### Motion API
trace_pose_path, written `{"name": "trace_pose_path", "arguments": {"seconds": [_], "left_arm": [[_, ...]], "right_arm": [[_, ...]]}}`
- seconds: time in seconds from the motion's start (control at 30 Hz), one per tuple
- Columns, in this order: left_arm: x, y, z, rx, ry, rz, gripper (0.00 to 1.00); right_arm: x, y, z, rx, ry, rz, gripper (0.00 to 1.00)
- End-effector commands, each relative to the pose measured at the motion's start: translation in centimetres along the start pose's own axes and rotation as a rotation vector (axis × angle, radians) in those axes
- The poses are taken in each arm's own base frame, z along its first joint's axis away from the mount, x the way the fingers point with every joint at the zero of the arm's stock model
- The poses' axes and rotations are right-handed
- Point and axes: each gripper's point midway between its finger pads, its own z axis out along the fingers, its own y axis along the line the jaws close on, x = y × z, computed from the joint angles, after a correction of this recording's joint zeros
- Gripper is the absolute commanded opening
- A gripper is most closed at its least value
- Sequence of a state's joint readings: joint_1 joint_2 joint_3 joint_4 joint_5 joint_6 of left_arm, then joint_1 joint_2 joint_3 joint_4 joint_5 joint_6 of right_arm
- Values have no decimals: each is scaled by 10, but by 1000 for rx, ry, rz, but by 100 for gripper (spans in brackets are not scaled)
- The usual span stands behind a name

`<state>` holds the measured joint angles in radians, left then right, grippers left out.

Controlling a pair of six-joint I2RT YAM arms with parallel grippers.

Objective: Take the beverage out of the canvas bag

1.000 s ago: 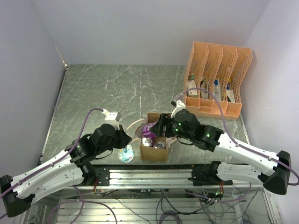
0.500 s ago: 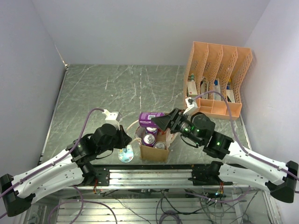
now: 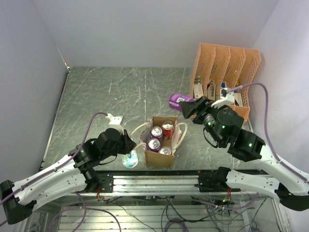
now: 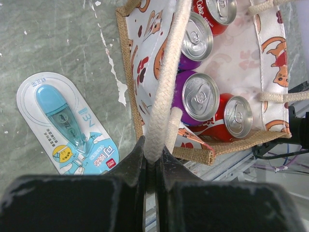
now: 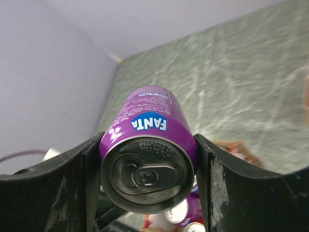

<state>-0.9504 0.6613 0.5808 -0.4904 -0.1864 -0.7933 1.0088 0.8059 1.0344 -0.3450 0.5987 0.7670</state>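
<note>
The canvas bag (image 3: 159,159) stands near the table's front edge, tan with cream handles, and holds several cans (image 3: 156,132). In the left wrist view the cans (image 4: 200,96) are purple and red. My left gripper (image 3: 126,143) is shut on the bag's left cream handle (image 4: 164,96), at the bag's left side. My right gripper (image 3: 189,106) is shut on a purple Fanta can (image 3: 176,101), held on its side in the air to the right of and beyond the bag. The can (image 5: 145,145) fills the right wrist view between both fingers.
A correction tape in blue-and-white packaging (image 3: 129,160) lies left of the bag; it also shows in the left wrist view (image 4: 67,123). An orange perforated file organizer (image 3: 224,79) stands at the back right with small items in it. Walls close in left, back and right.
My right gripper has lifted the purple can out of the bag and carried it up and to the right. My left gripper has stayed on the handle.
</note>
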Motion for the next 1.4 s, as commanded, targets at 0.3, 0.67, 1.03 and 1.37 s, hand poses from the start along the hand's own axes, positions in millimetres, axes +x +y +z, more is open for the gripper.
{"name": "trace_pose_path", "arguments": {"seconds": [0.3, 0.67, 1.03, 1.37], "left_arm": [[5, -1, 8, -1, 30, 18, 7], [7, -7, 12, 23, 44, 8, 7], [8, -6, 6, 29, 35, -16, 7], [10, 0, 1, 16, 30, -22, 7]], "right_arm": [[2, -158, -61, 690, 1, -328, 0], [85, -191, -58, 740, 205, -281, 0], [80, -198, -8, 681, 318, -307, 0], [83, -236, 25, 720, 458, -217, 0]]}}
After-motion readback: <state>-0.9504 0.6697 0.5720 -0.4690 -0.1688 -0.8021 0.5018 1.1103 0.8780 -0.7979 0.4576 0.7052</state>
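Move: Down on the bare table between canvas bag and orange rack is where the purple beverage can in the right fingers is headed: about 5 cm ahead, 14 cm right and 33 cm below the right hand. The canvas bag, with the other cans, stands some 4 cm back, 7 cm left and 28 cm down; the orange rack roughly 18 cm ahead, 24 cm right and 28 cm down. From the left hand that spot lies about 10 cm ahead, 33 cm right, 16 cm down. Swinging away from the bag, the right hand sinks about 23 cm and goes some 13 cm right, keeping its pinch on the can; it draws back a little, then reaches about 7 cm forward in front of the orange rack. The wrist tips the fingers from nearly level to steeply down, bringing the can's base under it. The left fingers keep the bag handle, dipping and rising a centimetre. ##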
